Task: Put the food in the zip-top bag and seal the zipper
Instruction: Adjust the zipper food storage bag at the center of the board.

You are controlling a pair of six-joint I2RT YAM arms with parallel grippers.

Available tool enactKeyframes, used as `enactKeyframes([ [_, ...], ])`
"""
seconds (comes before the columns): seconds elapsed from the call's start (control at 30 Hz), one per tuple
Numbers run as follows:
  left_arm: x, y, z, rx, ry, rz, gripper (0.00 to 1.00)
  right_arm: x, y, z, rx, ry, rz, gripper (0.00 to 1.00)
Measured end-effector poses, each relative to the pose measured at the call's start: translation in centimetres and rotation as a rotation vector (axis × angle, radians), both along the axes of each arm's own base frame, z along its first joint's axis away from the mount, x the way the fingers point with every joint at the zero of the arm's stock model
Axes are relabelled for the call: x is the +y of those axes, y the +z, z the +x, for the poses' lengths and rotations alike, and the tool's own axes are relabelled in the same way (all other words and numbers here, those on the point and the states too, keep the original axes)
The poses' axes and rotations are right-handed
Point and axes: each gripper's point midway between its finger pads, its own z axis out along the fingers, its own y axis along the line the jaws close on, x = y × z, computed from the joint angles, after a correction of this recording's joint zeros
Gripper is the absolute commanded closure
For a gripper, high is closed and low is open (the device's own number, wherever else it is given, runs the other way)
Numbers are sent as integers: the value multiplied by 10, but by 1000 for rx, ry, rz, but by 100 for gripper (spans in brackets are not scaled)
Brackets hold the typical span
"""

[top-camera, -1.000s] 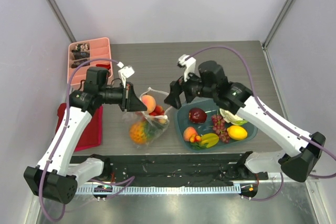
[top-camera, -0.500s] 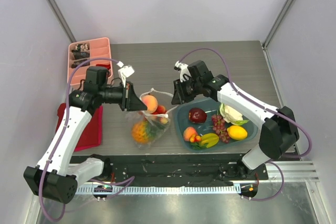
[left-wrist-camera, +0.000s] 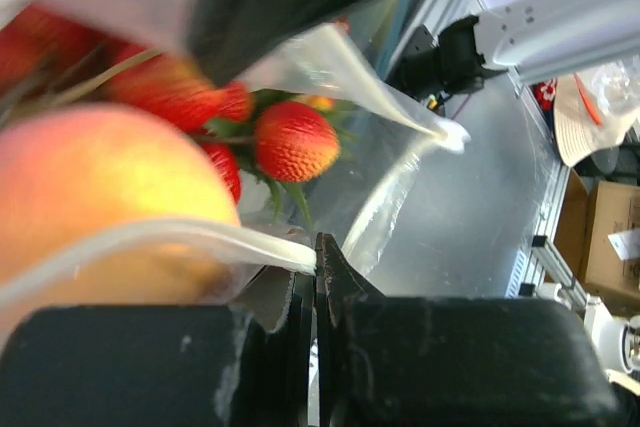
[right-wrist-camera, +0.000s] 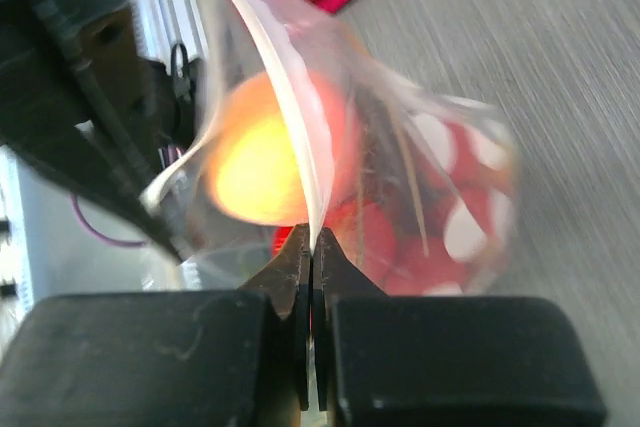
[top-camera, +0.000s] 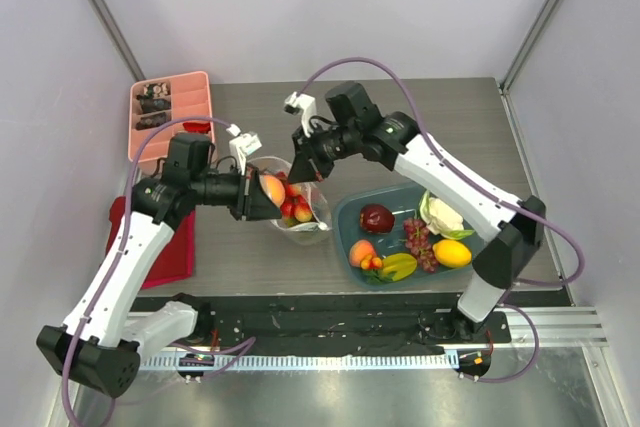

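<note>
The zip-top bag hangs between both grippers above the table, left of the teal plate. Inside it I see a peach and red berries. My left gripper is shut on the zipper at the bag's left rim; in the left wrist view the peach and berries lie right behind the strip. My right gripper is shut on the opposite rim, and the right wrist view shows the whitish zipper rising from the gripper. More food lies on the plate: apple, grapes, lemon, cauliflower.
The teal plate sits right of the bag. A pink compartment tray stands at the back left and a red cloth lies under the left arm. A black rail runs along the near edge.
My right gripper swung left from over the plate to the bag's mouth and shut on its rim. The bag's mouth is now spread open between the two grippers.
</note>
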Motion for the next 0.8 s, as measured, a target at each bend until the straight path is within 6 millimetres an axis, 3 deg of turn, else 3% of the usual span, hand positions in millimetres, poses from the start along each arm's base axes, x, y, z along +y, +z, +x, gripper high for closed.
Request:
enactKeyframes([
  [0.03,-1,1,-4,0,-9,0,87,5,-2,-1,-8,32,-13,99],
  [0.13,0,-2,-10,-13,-18,14,68,10,-26,-1,-20,112,-80,99],
  [0.2,3,-8,-11,-18,-16,34,63,7,-48,-2,-3,146,-136,99],
  [0.23,5,-10,-11,-23,-18,47,52,5,-58,-3,3,164,-161,99],
  [0.3,8,-15,-12,-45,-26,73,45,5,-77,-3,9,205,-197,99],
  [0.4,18,-15,-16,-121,-66,140,32,6,-93,-3,13,248,-222,99],
  [0.5,30,2,-24,-293,-146,198,25,11,-95,-1,17,264,-220,99],
  [0.63,45,32,-39,-630,-256,249,20,23,-75,5,-13,276,-170,99],
  [0.8,56,28,-54,-869,-393,313,21,35,-47,2,-51,300,-103,99],
])
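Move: Both hands still pinch the zip-top bag's rim. The bag's middle lies about 3 cm ahead of the left hand, 2 cm to its right and 8 cm lower; from the right hand it is some 4 cm back, 2 cm left and 9 cm lower. The food tray's middle is about 27 cm right of the left hand, 3 cm back and 15 cm lower; the red cloth is 30 cm to that hand's left, 4 cm back and 16 cm lower. The left fingers let go of the bag's rim, opening wide. That hand dips slightly, then backs off left and towards its base, about 5 cm each way, rising a little and rolling nearly 60 degrees about its own length. The right hand keeps its pinch on the rim, lowers it some 9 cm, then comes halfway back up while easing left and swinging about 15 degrees counter-clockwise. ##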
